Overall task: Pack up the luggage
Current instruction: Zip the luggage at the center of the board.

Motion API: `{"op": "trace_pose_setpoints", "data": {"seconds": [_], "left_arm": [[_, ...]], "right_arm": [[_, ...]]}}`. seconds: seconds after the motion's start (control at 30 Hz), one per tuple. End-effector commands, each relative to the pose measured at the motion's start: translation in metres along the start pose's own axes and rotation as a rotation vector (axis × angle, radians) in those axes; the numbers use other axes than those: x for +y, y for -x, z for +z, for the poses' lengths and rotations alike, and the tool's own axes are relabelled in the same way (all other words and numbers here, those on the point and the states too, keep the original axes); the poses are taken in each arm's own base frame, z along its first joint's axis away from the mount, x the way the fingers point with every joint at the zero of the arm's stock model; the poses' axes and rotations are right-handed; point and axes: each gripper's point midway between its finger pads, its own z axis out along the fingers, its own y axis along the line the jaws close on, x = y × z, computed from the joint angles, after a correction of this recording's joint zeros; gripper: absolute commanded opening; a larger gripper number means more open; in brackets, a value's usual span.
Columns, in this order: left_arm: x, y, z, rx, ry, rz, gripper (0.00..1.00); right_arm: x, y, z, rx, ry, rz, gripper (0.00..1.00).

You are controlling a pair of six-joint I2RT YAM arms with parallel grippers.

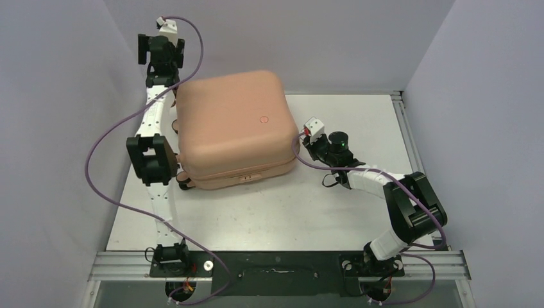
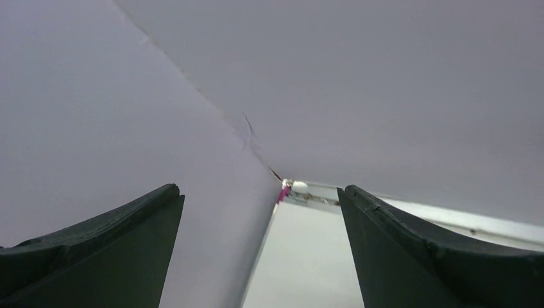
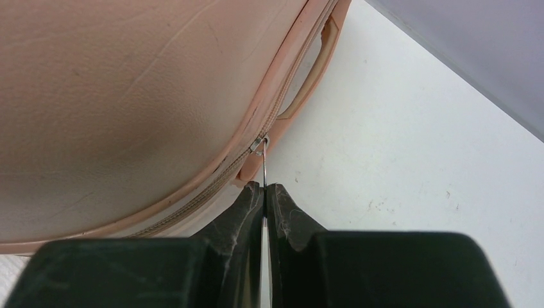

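Observation:
The luggage point(image 1: 231, 128) is a salmon-pink hard-shell suitcase lying flat and closed on the white table point(image 1: 346, 212), its round dot point(image 1: 263, 119) facing up. My right gripper point(image 1: 300, 138) is at its right edge. In the right wrist view the right gripper point(image 3: 264, 187) is shut on the thin metal zipper pull point(image 3: 263, 163), which hangs from the slider on the luggage point(image 3: 128, 96) seam. My left gripper point(image 1: 159, 51) is raised behind the case's back-left corner. In the left wrist view the left gripper point(image 2: 260, 187) stands open with nothing between its fingers, facing the wall corner.
Grey walls enclose the table at the left, back and right. A pink side handle point(image 3: 308, 83) sits on the case beyond the zipper slider. Caster wheels point(image 1: 183, 179) show at the case's front-left corner, beside the left arm's elbow point(image 1: 153, 160).

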Motion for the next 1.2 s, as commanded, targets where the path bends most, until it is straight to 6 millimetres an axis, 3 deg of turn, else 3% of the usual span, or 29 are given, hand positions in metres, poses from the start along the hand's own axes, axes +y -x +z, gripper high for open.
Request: {"op": "trace_pose_setpoints", "data": {"seconds": [0.0, 0.17, 0.3, 0.5, 0.63, 0.7, 0.83, 1.17], "left_arm": [[0.007, 0.066, 0.008, -0.174, 0.222, 0.005, 0.96], [-0.059, 0.061, 0.024, -0.250, 0.140, 0.176, 0.96], [-0.115, 0.032, 0.027, -0.220, -0.013, 0.301, 0.96], [-0.173, -0.013, 0.024, -0.138, -0.224, 0.451, 0.96], [-0.201, -0.043, 0.016, -0.079, -0.362, 0.529, 1.00], [-0.214, -0.050, 0.007, -0.079, -0.453, 0.521, 0.90], [-0.238, -0.060, -0.020, -0.075, -0.623, 0.511, 0.82], [-0.277, -0.075, -0.060, -0.041, -0.809, 0.521, 0.69]], "right_arm": [[-0.006, -0.010, 0.000, 0.008, -0.020, 0.018, 0.05], [-0.011, -0.018, 0.002, 0.020, -0.027, 0.031, 0.05], [-0.015, -0.024, 0.001, 0.028, -0.031, 0.044, 0.05], [-0.033, -0.029, -0.002, 0.034, -0.055, 0.062, 0.05], [-0.055, -0.021, 0.001, 0.010, -0.087, 0.051, 0.05], [-0.069, -0.015, 0.005, -0.008, -0.107, 0.046, 0.05], [-0.088, -0.011, 0.021, -0.015, -0.124, 0.045, 0.05], [-0.097, 0.000, 0.046, -0.053, -0.099, 0.050, 0.05]]}}
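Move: The luggage lies closed, its middle some 27 cm right of the left hand, 18 cm back and 20 cm below; its far left corner is closer, about 9 cm right, 6 cm back and 12 cm below. The right hand already holds the zipper pull: the slider sits some 2 cm ahead and 2 cm left, the side handle about 9 cm ahead and 1 cm left, the luggage's middle about 17 cm left and 6 cm ahead. The luggage gets shoved rightward by the left arm, whose forearm comes against its left side while the open hand runs briefly forward, then sweeps about 17 cm right and sinks 12 cm beyond the far edge, rolling left side up, turning clockwise some 30 degrees and partly closing. The right hand keeps its pinch on the zipper pull, nearly still at first, then draws it forward about 7 cm and a little right. ##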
